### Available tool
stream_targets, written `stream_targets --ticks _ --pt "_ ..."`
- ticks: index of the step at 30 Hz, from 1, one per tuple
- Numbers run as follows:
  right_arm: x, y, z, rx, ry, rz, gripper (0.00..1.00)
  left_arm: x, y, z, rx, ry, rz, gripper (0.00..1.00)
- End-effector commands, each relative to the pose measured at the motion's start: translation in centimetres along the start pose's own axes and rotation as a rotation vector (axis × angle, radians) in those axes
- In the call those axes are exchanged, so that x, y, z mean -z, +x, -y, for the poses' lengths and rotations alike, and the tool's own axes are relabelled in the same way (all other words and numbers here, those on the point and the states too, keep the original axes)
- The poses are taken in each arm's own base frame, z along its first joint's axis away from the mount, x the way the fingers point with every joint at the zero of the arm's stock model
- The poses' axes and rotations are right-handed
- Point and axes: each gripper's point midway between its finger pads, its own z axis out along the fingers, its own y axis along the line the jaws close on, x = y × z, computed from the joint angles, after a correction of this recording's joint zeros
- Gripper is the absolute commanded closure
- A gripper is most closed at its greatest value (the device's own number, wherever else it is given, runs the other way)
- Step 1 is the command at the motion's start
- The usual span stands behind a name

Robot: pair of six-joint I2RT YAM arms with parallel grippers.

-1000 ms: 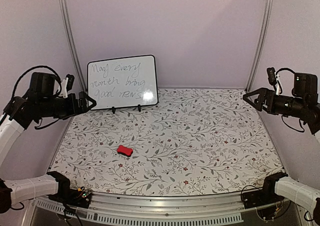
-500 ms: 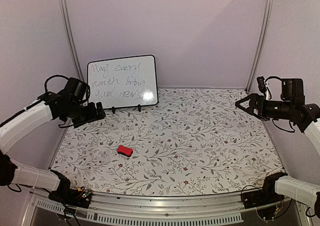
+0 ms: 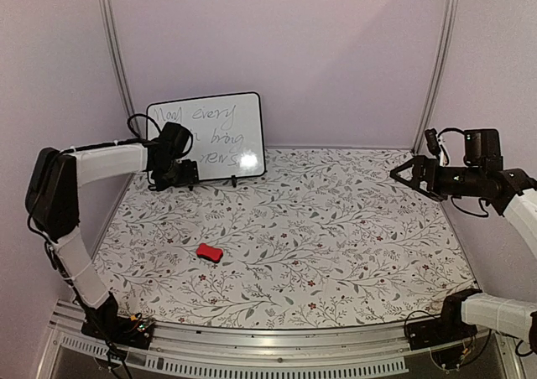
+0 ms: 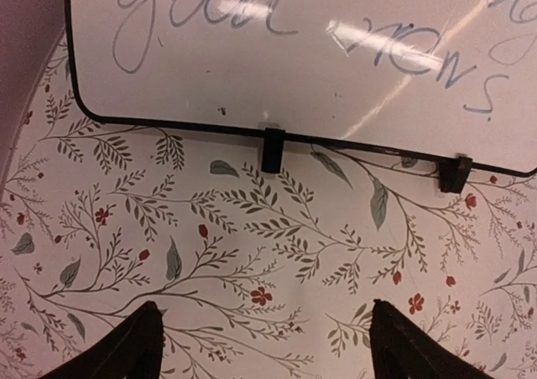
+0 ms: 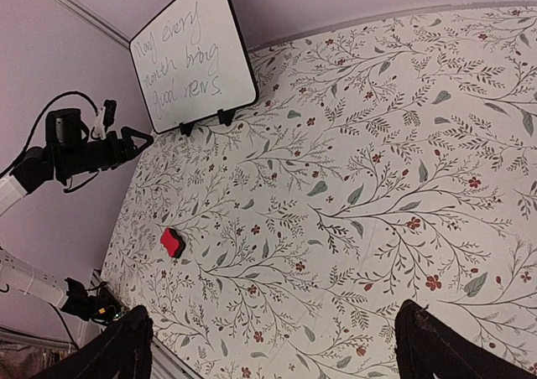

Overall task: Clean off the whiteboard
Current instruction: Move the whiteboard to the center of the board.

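Note:
The whiteboard [image 3: 222,132] stands upright on small black feet at the back left, with grey handwriting on it. My left gripper [image 3: 186,176] is low in front of its lower left part, and the arm hides some of the writing. In the left wrist view the whiteboard [image 4: 294,52] fills the top. My left gripper [image 4: 264,341] is open there over the floral cloth, short of the board's bottom edge and holding nothing. My right gripper [image 3: 401,173] hovers open and empty at the right. The right wrist view shows the whiteboard [image 5: 195,56] far off.
A small red eraser block [image 3: 210,252] lies on the floral tablecloth [image 3: 336,228], left of centre; the eraser block [image 5: 172,243] also shows in the right wrist view. Lilac walls and aluminium posts [image 3: 117,60] close the back and sides. A metal rail [image 3: 277,350] runs along the front.
My left arm has swung from the left wall inward and back to the whiteboard's lower left. My right gripper has drifted a little leftward.

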Motion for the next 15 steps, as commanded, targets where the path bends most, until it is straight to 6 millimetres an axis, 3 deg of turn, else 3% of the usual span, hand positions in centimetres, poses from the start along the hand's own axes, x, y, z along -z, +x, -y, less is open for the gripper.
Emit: stream_targets --ticks 1,6,15 --pt "-0.1 -0.4 -0.4 0.028 -0.025 0.015 0.01 -3.7 -2.6 0.4 -0.036 -0.007 0.062 0.21" --pt "-0.1 0.2 -0.3 0.037 -0.026 0.007 0.01 -5.8 -4.9 0.9 -0.043 0.034 0.119 0.37" --pt "-0.1 0.4 -0.5 0.050 -0.043 -0.004 0.01 -8.9 -7.1 2.8 -0.076 0.115 0.176 0.39"
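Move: The whiteboard's middle stands about 14 cm ahead of the left hand and 2 cm to its right, a couple of centimetres below it. Its left foot is some 12 cm ahead, 2 cm left and 11 cm down; the right foot is 13 cm ahead, 8 cm right and as low. The red eraser lies 16 cm back, 5 cm right, 11 cm below. From the right hand the whiteboard is roughly 30 cm ahead, 35 cm left, 16 cm lower. Towards the whiteboard's lower edge by its left foot, the left hand reaches forward about 9 cm. It sinks some 4 cm at first, then flattens out and rises about 1 cm, the fingertips tilting up by 5 to 10 degrees late on. The fingers partly close from near wide open and stay clearly apart; no contact with the board can be seen. ##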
